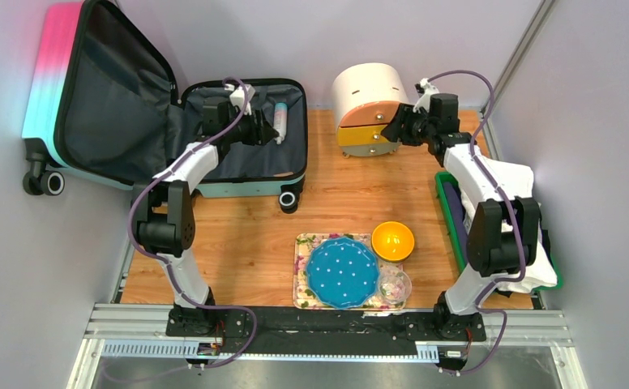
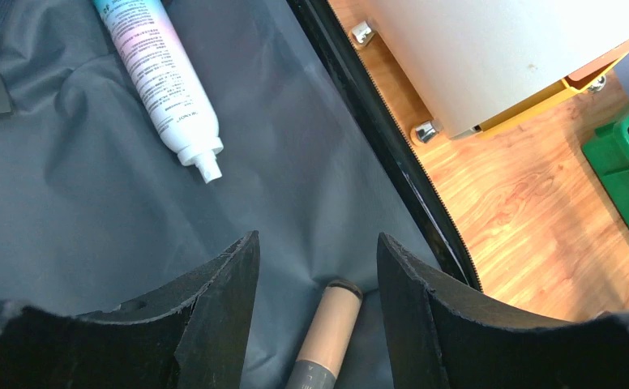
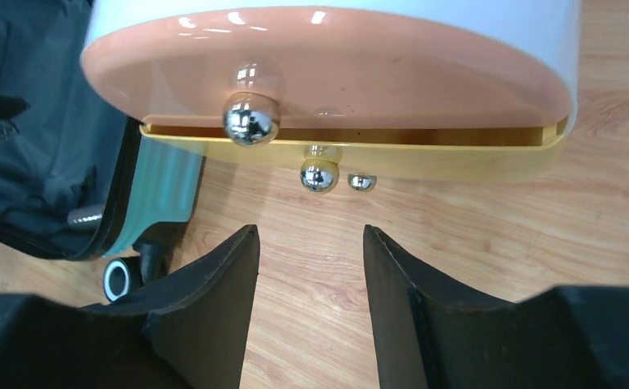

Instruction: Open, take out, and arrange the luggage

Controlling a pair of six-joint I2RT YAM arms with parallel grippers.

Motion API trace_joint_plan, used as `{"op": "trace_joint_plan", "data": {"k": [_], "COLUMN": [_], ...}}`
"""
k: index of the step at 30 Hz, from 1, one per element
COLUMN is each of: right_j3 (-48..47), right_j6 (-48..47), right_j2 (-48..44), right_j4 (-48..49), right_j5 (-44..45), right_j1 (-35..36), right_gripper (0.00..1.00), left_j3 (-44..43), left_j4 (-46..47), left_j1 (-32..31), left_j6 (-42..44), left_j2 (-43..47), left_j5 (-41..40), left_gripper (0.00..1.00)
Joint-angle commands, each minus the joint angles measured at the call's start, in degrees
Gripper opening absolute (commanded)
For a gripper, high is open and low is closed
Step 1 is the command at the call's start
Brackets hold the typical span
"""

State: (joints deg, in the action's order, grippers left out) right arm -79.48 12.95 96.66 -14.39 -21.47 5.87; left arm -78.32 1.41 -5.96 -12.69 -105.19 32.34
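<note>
The luggage [image 1: 52, 73], pink-to-turquoise with a dark grey lining [image 2: 76, 203], lies open at the back left, lid raised against the wall. Inside it lie a white tube [image 1: 280, 121] [image 2: 161, 77] and a beige cylinder with a grey end [image 2: 331, 328]. My left gripper [image 1: 269, 130] [image 2: 318, 251] hangs open inside the suitcase, its fingers above and behind the beige cylinder and apart from it. My right gripper [image 1: 392, 130] [image 3: 311, 235] is open and empty, just in front of the round cabinet's yellow drawer [image 3: 352, 158], which stands slightly open.
The round cream cabinet [image 1: 368, 89] has a peach drawer [image 3: 327, 73] with chrome knobs [image 3: 250, 120]. A green tray [image 1: 449, 219] with white cloth sits at the right. Near the front lie a patterned mat [image 1: 305, 243], a blue dotted plate [image 1: 342, 272], an orange bowl [image 1: 393, 241] and a clear bowl [image 1: 395, 285].
</note>
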Motion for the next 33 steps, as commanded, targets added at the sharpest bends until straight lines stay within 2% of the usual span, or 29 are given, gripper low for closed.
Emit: {"op": "trace_joint_plan", "data": {"k": [1,8,18,29,33], "right_j3": [0.1,2.2,1.9,0.2,0.4], "right_j6": [10.6,19.6,24.4,25.7,25.8], "right_j2": [1.9,5.5,9.6,12.1,11.4], "right_j4": [4.9,10.0,16.7,18.0,17.1], "right_j5": [-0.3,-4.3,-5.0,-5.8,-6.7], "right_j1": [-0.5,-0.5,-0.4,-0.4,-0.5], "right_gripper": [0.54,0.53,0.50,0.33,0.18], "left_j3": [-1.7,-1.3,-1.0,-1.2,-2.4], "left_j4": [0.7,-2.5,-2.6,-1.8,-1.7], "left_j1": [0.4,1.1,1.2,1.2,1.2], "left_j6": [1.8,3.7,3.6,2.1,1.8], "left_j2": [1.4,3.1,3.1,2.1,1.0], "left_j5": [-1.0,-2.5,-1.4,-1.2,-1.4], "left_gripper": [0.63,0.62,0.62,0.61,0.62]}}
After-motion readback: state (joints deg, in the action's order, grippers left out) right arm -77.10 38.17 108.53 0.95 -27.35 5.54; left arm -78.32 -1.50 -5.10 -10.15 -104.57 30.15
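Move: The silver knob of the yellow drawer lies about 4 cm ahead of my open right hand, 3 cm to its left and 6 cm below. The peach drawer's knob is some 4 cm ahead and 4 cm left, about level in height; the bottom drawer's knob is 5 cm ahead, 3 cm left and 11 cm below. The suitcase's open half centres roughly 30 cm left and 2 cm ahead, 14 cm down. From my left hand, the yellow drawer's knob is about 21 cm right, 2 cm ahead and 4 cm below. I sink my right hand about 5 cm while easing it forward and left, some 3 cm each, past the peach knob towards the yellow drawer's knob. As I go I roll the wrist about 25 degrees, its left side rising; once most of the drop is done, I close the fingers and pinch the knob from both sides with the tips. ##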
